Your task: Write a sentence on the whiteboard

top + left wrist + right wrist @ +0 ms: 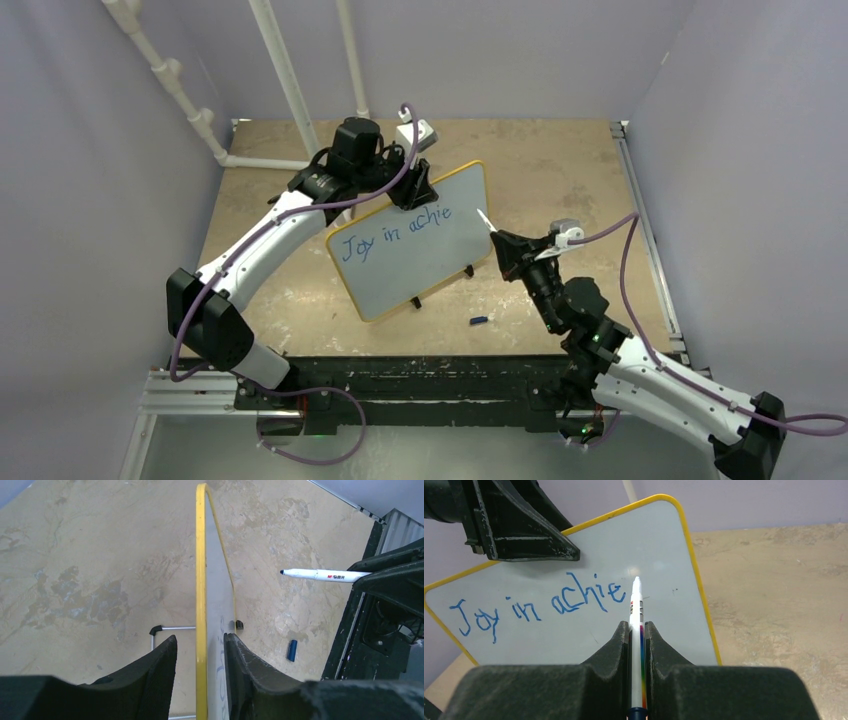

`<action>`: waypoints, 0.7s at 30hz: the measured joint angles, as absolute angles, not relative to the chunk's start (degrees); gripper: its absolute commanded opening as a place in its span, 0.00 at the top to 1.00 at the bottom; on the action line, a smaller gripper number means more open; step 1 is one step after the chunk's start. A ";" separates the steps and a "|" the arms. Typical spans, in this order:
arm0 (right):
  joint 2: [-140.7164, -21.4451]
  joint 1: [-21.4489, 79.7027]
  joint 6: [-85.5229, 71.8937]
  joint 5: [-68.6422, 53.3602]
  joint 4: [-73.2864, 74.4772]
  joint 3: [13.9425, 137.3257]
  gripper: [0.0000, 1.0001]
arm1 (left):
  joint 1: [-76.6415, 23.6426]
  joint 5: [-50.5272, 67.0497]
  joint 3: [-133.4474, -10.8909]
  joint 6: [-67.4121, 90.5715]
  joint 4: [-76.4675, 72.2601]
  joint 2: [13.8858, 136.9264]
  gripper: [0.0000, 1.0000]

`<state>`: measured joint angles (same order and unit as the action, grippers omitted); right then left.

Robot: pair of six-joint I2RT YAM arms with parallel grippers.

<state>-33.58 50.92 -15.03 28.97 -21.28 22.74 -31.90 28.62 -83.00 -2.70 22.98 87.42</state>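
The whiteboard (420, 265) stands tilted at mid-table on its small black feet, yellow rim (201, 580) edge-on in the left wrist view. Blue writing, the sentence (395, 232), reads "Joy in achie" (539, 605). My left gripper (415, 190) straddles the board's top edge, open (200, 636): a gap shows between the left finger and the rim. My right gripper (503, 242) is shut (637, 625) on a white marker (636, 600). The marker (485, 220) points at the board, its tip just right of the last letter and off the surface (325, 575).
A blue marker cap (479, 321) lies on the table in front of the board (292, 650). White pipes (180, 90) run along the back left wall. A metal rail (645, 230) borders the table's right side, a black frame (420, 375) its near edge.
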 measured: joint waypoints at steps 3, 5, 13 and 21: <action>-33.58 50.92 -15.18 28.75 -20.56 22.57 1.00 | -31.90 27.81 -83.26 -2.33 22.81 87.42 0.49; -33.56 50.92 -15.33 28.75 -20.53 22.35 1.00 | -31.90 27.35 -83.50 -2.07 22.65 87.44 0.42; -32.99 50.92 -15.73 28.14 -20.99 21.08 1.00 | -31.90 26.81 -86.78 0.30 20.01 88.75 0.26; -35.05 50.92 -14.35 25.43 -23.92 20.80 1.00 | -31.92 26.74 -87.57 1.06 18.92 92.09 0.20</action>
<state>-35.05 50.92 -14.35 25.43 -23.92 20.80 -31.92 26.74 -87.57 1.06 18.92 92.09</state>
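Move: The left fingers straddle the whiteboard's top edge; the next stretch to hold lies about 3 cm ahead and 4 cm right, roughly level, with the upper right corner about 5 cm ahead and 9 cm right. The right hand holds the marker; the blank spot after "achie" is some 10 cm ahead, 5 cm left and 1 cm up, with the last "e" 2 cm left of it. Opening wide, the left hand hops about 3 cm forward-right along the whiteboard's edge; the right lowers the marker slightly. ##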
